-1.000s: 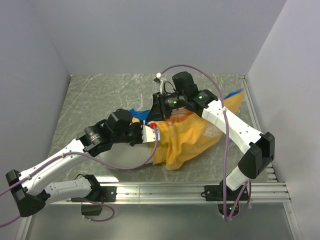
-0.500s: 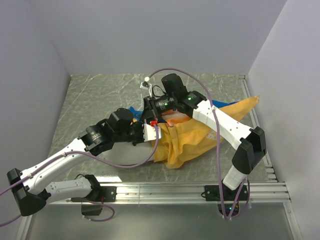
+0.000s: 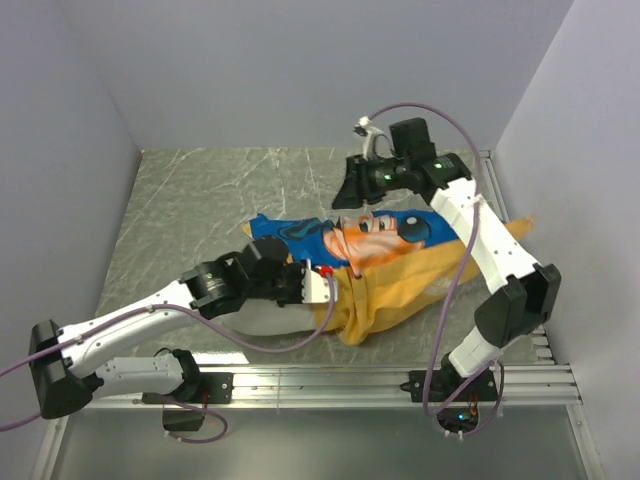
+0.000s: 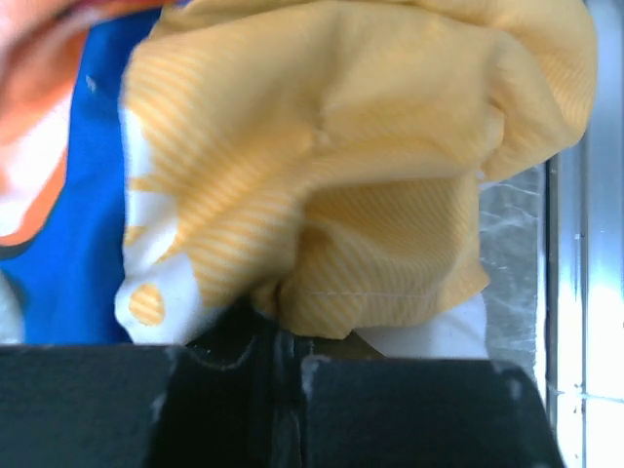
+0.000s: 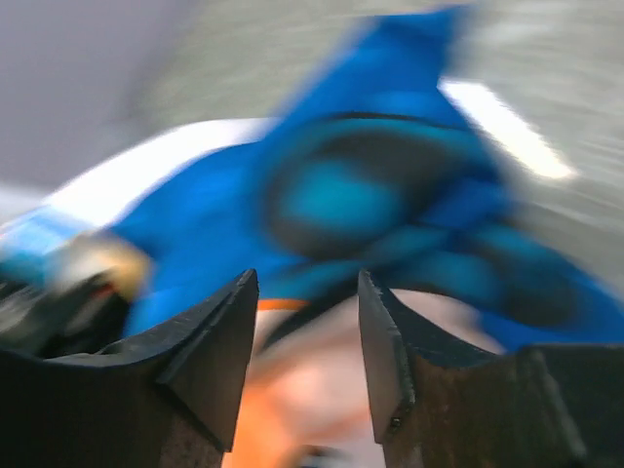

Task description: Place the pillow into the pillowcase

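Note:
The pillowcase (image 3: 375, 238) lies mid-table, its blue face with the cartoon mouse turned up and its orange-yellow side (image 3: 400, 290) bunched at the near edge. My left gripper (image 3: 326, 286) is shut on a fold of the orange-yellow cloth (image 4: 322, 195), which fills the left wrist view. The white pillow (image 3: 262, 318) shows as a strip under my left arm; most of it is hidden. My right gripper (image 3: 353, 196) is open and empty, held above the far edge of the blue face (image 5: 322, 195); its view is blurred by motion.
Grey walls close in the marbled table (image 3: 200, 200) on the left, back and right. A metal rail (image 3: 330, 382) runs along the near edge. The purple cables loop over both arms.
My right gripper has swung from over the left gripper to the back right, and the case has unfolded to show the blue mouse face. My left gripper has shifted slightly nearer and to the right.

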Controlling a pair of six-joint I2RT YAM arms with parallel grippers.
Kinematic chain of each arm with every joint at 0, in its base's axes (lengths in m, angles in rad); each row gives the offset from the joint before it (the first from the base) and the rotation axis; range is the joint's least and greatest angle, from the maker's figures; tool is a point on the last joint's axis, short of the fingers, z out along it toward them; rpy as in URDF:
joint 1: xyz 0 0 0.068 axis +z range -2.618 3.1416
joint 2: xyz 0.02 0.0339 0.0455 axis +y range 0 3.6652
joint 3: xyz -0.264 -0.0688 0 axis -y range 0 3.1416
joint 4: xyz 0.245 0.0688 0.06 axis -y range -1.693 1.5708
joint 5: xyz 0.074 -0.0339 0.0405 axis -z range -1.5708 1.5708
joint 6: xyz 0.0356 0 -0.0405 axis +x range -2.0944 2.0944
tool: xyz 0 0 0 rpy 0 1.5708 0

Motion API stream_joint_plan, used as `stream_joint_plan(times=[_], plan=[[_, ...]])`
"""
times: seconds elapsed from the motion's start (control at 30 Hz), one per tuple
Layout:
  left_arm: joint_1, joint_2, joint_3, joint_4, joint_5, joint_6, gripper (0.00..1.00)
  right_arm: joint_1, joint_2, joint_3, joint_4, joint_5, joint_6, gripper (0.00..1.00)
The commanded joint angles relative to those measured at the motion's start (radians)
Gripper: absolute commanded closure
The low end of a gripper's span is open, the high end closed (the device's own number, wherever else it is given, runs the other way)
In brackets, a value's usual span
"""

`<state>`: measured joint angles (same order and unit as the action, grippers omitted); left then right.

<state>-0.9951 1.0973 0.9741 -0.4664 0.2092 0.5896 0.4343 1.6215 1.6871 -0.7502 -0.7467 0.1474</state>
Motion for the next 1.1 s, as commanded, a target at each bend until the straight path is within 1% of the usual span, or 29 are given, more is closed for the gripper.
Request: stream_joint_plan(times=[0.0,0.03,0.07,0.1,0.13,0.17,0.2,0.23,0.27,0.3,0.33,0.37,0.4,0.43,0.47,0.5,0.57,0.6,0.67,0.7,0.77,0.8,0.83,0.87,0.9,0.93,1.0,1.07], plan=[[-0.03,0.137,-0.064,0.004,-0.089,-0.033,0.95,-0.011,-0.098,-0.132,-0.185,0.324,-0.189,0.45],[-0.03,0.162,-0.067,0.024,-0.114,-0.071,0.95,-0.011,-0.1,-0.185,-0.198,0.366,-0.195,0.44],[-0.03,0.183,-0.069,0.046,-0.12,-0.086,0.92,-0.011,-0.074,-0.237,-0.202,0.374,-0.216,0.44],[-0.03,0.218,-0.072,0.095,-0.134,-0.1,0.87,-0.011,-0.058,-0.338,-0.19,0.383,-0.221,0.45],[-0.03,0.229,-0.072,0.115,-0.16,-0.129,0.81,-0.011,-0.045,-0.392,-0.155,0.426,-0.223,0.46],[-0.03,0.233,-0.068,0.132,-0.178,-0.143,0.69,-0.011,-0.008,-0.439,-0.061,0.461,-0.224,0.46],[-0.025,0.225,-0.061,0.126,-0.185,-0.152,0.62,-0.014,0.015,-0.489,-0.017,0.483,-0.223,0.48],[-0.017,0.21,-0.052,0.108,-0.156,-0.168,0.5,-0.017,0.038,-0.491,0.039,0.494,-0.227,0.48],[-0.004,0.187,-0.031,0.083,-0.118,-0.178,0.45,-0.02,0.082,-0.481,0.06,0.503,-0.227,0.49],[0.045,0.115,-0.02,0.049,-0.059,-0.191,0.39,-0.022,0.099,-0.446,0.078,0.51,-0.229,0.5],[0.073,0.075,-0.011,-0.012,-0.006,-0.217,0.32,-0.025,0.115,-0.423,0.107,0.514,-0.232,0.5],[0.097,0.034,0.006,-0.044,0.068,-0.232,0.29,-0.025,0.141,-0.397,0.115,0.53,-0.241,0.5],[0.122,-0.041,0.012,-0.063,0.085,-0.256,0.27,-0.028,0.153,-0.344,0.123,0.529,-0.253,0.5],[0.175,-0.072,0.021,-0.108,0.105,-0.316,0.23,-0.028,0.164,-0.321,0.139,0.529,-0.268,0.5],[0.205,-0.097,0.043,-0.133,0.145,-0.345,0.22,-0.028,0.181,-0.296,0.141,0.523,-0.301,0.49],[0.269,-0.132,0.054,-0.152,0.151,-0.414,0.21,-0.029,0.193,-0.247,0.141,0.506,-0.321,0.49],[0.341,-0.151,0.08,-0.201,0.173,-0.465,0.18,-0.026,0.224,-0.201,0.14,0.494,-0.368,0.49],[0.419,-0.163,0.084,-0.205,0.183,-0.488,0.17,-0.022,0.235,-0.158,0.137,0.475,-0.388,0.49],[0.504,-0.166,0.084,-0.178,0.177,-0.574,0.12,-0.014,0.261,-0.129,0.135,0.46,-0.449,0.49],[0.615,-0.149,0.084,-0.167,0.211,-0.644,0.1,-0.009,0.267,-0.1,0.13,0.44,-0.474,0.49],[0.749,-0.105,0.097,-0.144,0.304,-0.691,0.07,0.023,0.268,-0.09,0.141,0.438,-0.564,0.49],[0.88,-0.041,0.101,-0.137,0.349,-0.742,0.06,0.036,0.261,-0.105,0.153,0.444,-0.601,0.49],[0.939,-0.002,0.107,-0.133,0.449,-0.761,0.01,0.049,0.253,-0.121,0.194,0.455,-0.639,0.49],[0.988,0.034,0.123,-0.13,0.484,-0.78,0.01,0.076,0.229,-0.142,0.224,0.469,-0.707,0.48],[1.077,0.1,0.123,-0.111,0.518,-0.806,0.01,0.087,0.216,-0.185,0.254,0.483,-0.738,0.48],[1.107,0.125,0.112,-0.094,0.58,-0.82,0.01,0.096,0.204,-0.204,0.315,0.528,-0.79,0.48],[1.153,0.168,0.086,-0.034,0.613,-0.849,0.01,0.1,0.187,-0.214,0.366,0.563,-0.81,0.48],[1.158,0.185,0.031,0.012,0.649,-0.866,0.01,0.083,0.186,-0.178,0.37,0.586,-0.798,0.46]])
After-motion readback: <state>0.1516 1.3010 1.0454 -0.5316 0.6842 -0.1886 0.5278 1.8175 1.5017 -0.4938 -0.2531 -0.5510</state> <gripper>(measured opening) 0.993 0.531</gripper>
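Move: The blue cloth of the pillowcase's front that the right hand goes for lies about 8 cm ahead of that hand, 2 cm to its left and 17 cm below; the printed face is about 6 cm ahead and 7 cm to its right, as low. From the left hand, that blue cloth is about 18 cm ahead, 1 cm right and 9 cm below. The pillow's bare end, where the left hand heads next, lies some 13 cm to its left, 4 cm ahead and 13 cm below. The pillowcase's blue front is met by the right hand, which drops about 20 cm while swinging right, then pushes forward with a slight drift left and rise, tipping its half-open fingers down into the cloth. The left hand dips, opens and comes free of the yellow hem, then lifts and sweeps left and forward, wide open, turning counter-clockwise and tipping down beside the pillow's bare end. ##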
